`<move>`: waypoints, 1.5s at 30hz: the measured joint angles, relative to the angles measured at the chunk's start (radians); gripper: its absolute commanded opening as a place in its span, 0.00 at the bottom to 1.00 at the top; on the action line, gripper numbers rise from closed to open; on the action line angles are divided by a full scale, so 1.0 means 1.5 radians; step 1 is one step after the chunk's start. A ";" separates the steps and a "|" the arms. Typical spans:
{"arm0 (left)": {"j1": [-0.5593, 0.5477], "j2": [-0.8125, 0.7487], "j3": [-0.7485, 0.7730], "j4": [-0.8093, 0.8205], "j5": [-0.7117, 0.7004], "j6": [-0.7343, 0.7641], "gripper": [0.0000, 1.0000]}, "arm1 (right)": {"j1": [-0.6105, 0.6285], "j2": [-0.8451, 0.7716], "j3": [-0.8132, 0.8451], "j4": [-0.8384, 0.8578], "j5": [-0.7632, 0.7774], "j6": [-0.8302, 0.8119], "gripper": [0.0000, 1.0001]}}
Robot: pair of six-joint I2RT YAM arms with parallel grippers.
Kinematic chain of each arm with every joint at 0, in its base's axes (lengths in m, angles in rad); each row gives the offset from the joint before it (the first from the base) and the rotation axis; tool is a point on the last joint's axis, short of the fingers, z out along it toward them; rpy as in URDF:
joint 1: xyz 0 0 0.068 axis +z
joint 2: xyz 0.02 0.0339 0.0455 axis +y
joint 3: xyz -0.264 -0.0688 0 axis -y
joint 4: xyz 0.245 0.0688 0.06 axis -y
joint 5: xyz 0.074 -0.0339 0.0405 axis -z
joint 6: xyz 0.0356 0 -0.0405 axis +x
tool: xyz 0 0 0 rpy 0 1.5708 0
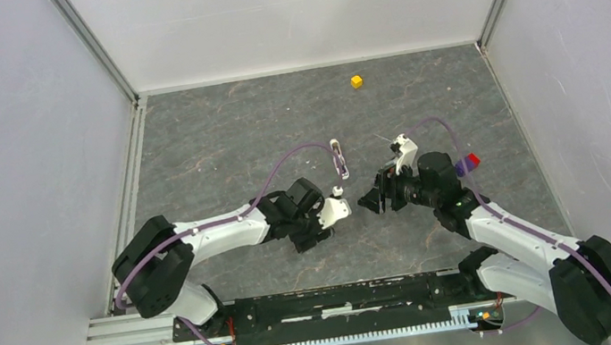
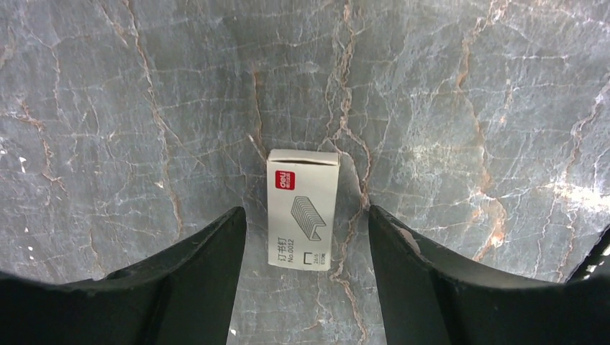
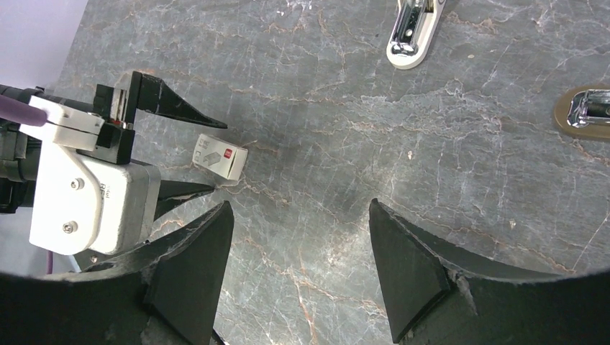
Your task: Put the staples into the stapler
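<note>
The stapler (image 1: 339, 159) is a small white one lying on the marbled grey tabletop just beyond both grippers; its white and chrome end shows at the top of the right wrist view (image 3: 412, 32). The staples themselves are hidden. A small white printed box (image 2: 302, 208) lies flat between the fingers of my left gripper (image 2: 306, 209), which is open with a gap on each side of the box. My right gripper (image 3: 300, 204) is open over bare table, with nothing in it, facing the left gripper (image 1: 334, 195) and the box (image 3: 221, 157).
A brown-rimmed piece with a chrome part (image 3: 586, 115) lies at the right edge of the right wrist view. A yellow cube (image 1: 356, 81) sits far back. A red and blue object (image 1: 469, 160) lies beside the right arm. White walls enclose the table.
</note>
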 measured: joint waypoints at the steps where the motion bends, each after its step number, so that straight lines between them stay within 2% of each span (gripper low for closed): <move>1: 0.000 0.003 0.002 0.003 0.001 0.001 0.67 | 0.000 0.001 -0.001 0.001 0.000 0.000 0.76; 6: 0.001 0.010 0.007 0.008 0.005 0.009 0.58 | -0.002 0.009 -0.002 0.004 0.000 0.000 0.76; 11: 0.001 0.011 0.007 0.009 0.014 0.011 0.53 | -0.004 0.018 -0.007 0.015 0.000 0.004 0.75; 16: 0.002 0.011 0.007 0.009 0.015 0.016 0.44 | -0.004 0.038 -0.032 0.063 -0.009 0.036 0.75; 33: 0.005 0.004 0.005 0.042 0.021 0.014 0.40 | -0.004 0.115 -0.064 0.171 -0.034 0.103 0.77; 45: 0.005 -0.102 -0.064 0.229 0.088 -0.022 0.41 | -0.002 0.222 -0.066 0.295 -0.100 0.182 0.80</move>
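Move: The staples box lies flat between my open left fingertips, its middle about 1 cm to the right of the hand point and 1 cm below it. From that hand the white stapler is some 15 cm ahead and 9 cm right. From my right hand, the box lies about 14 cm left, 4 cm back and 9 cm down; the brown stapler stands roughly 9 cm ahead of the right hand, 6 cm to its right and 9 cm below. I close my left fingers across the staples box where it lies, pinching its long sides, then lift it about 6 cm and carry it as far rightward, swinging the fingertips some 20 degrees towards my right hand. Meanwhile my right hand sinks about 4 cm, then eases 3 cm left towards the box, tilting slightly, fingers kept wide open. ##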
